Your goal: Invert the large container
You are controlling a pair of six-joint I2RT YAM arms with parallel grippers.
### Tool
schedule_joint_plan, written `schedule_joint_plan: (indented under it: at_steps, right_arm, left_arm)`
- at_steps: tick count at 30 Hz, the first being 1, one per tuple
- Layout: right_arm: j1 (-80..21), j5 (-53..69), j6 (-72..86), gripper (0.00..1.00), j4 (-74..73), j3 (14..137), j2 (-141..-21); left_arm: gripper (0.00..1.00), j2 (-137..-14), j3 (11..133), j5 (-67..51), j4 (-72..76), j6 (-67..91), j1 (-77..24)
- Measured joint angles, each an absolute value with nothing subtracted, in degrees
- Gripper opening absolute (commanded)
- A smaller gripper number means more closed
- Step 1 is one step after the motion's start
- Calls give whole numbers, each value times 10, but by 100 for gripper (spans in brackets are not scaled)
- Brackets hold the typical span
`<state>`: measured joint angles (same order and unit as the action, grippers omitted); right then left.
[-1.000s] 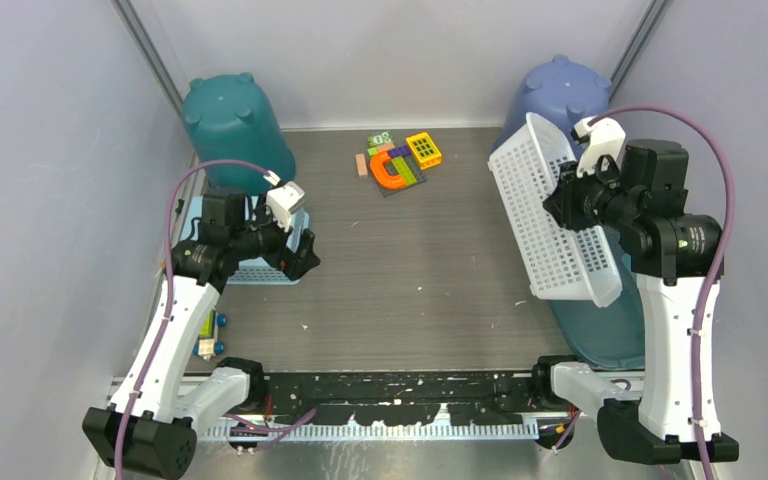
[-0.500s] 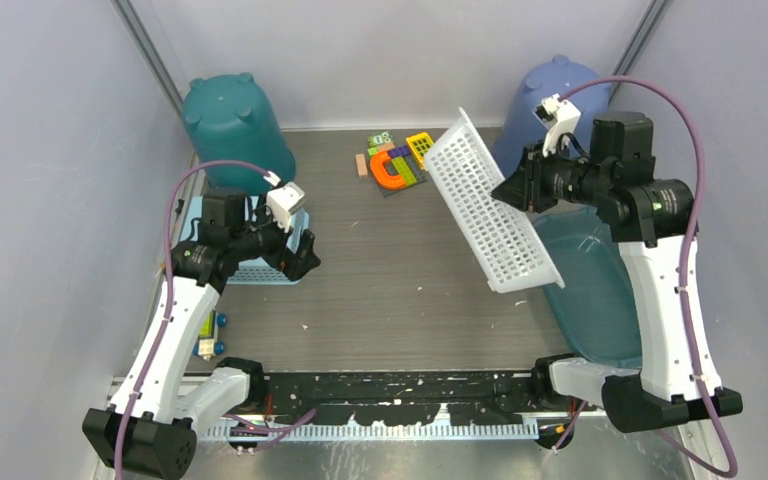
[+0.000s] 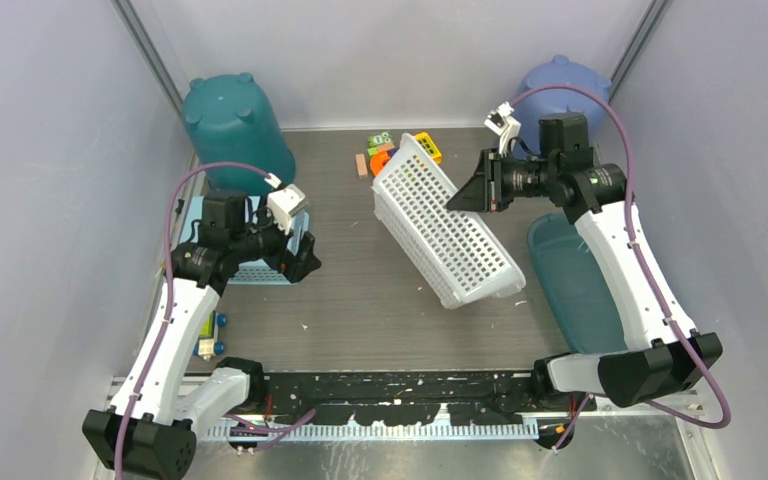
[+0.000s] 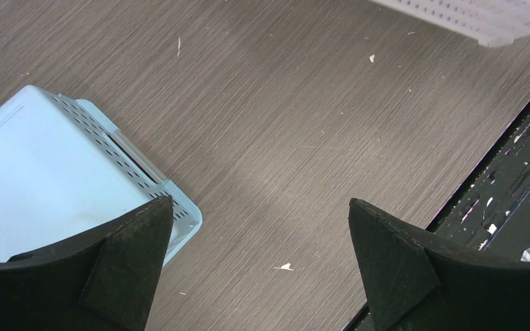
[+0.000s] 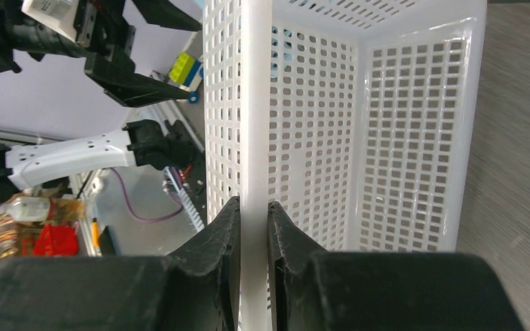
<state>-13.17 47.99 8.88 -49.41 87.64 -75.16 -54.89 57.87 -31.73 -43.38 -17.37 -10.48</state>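
The large container is a white perforated basket (image 3: pixel 445 235), held tilted over the middle of the table with a long side wall turned up toward the top camera. Its lower corner is close to the tabletop. My right gripper (image 3: pixel 475 195) is shut on the basket's rim (image 5: pixel 255 103); the right wrist view looks into the basket's inside (image 5: pixel 359 138). My left gripper (image 3: pixel 295 255) stands open at the left, over the corner of a small light-blue basket (image 4: pixel 41 179), with only bare tabletop between its fingers (image 4: pixel 261 221).
An upturned teal bin (image 3: pixel 235 120) stands at the back left, a blue bin (image 3: pixel 560 90) at the back right. A teal tray (image 3: pixel 575 290) lies by the right wall. Coloured toy blocks (image 3: pixel 395 160) sit at the back centre. A small toy (image 3: pixel 210 335) lies near the left arm.
The right arm has swung the white basket from the right side to the table's middle, turning it so a long side wall faces up. The left arm has not moved.
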Motion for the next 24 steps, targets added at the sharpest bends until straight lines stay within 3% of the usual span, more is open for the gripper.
schedule_joint_plan:
  at_steps: [24]
  right_arm:
    - [-142,656,277,1,-238,726,-817]
  left_arm:
    - [100,-549,574,-326,-432,-185,-105]
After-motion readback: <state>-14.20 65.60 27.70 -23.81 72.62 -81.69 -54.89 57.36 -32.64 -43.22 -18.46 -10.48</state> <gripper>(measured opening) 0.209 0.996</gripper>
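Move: The right hand already holds the white basket by its rim, the basket's middle some 5 cm left, 4 cm back and 10 cm below. The open middle of the table lies about 7 cm left, level, and 30 cm down. From this hand, the toy bricks are about 20 cm ahead and 11 left, the teal tub 8 back and 28 right, both low. That open middle is about 20 cm right, 2 ahead and 18 below the left hand. Left and down in about equal parts, some 4 cm each and easing off, the right hand carries the white basket over the open middle of the table. The wrist turns on steadily through some 20 to 25 degrees, tipping the basket's closed bottom upward and its mouth downward, while the fingers keep their pinch on the rim. ##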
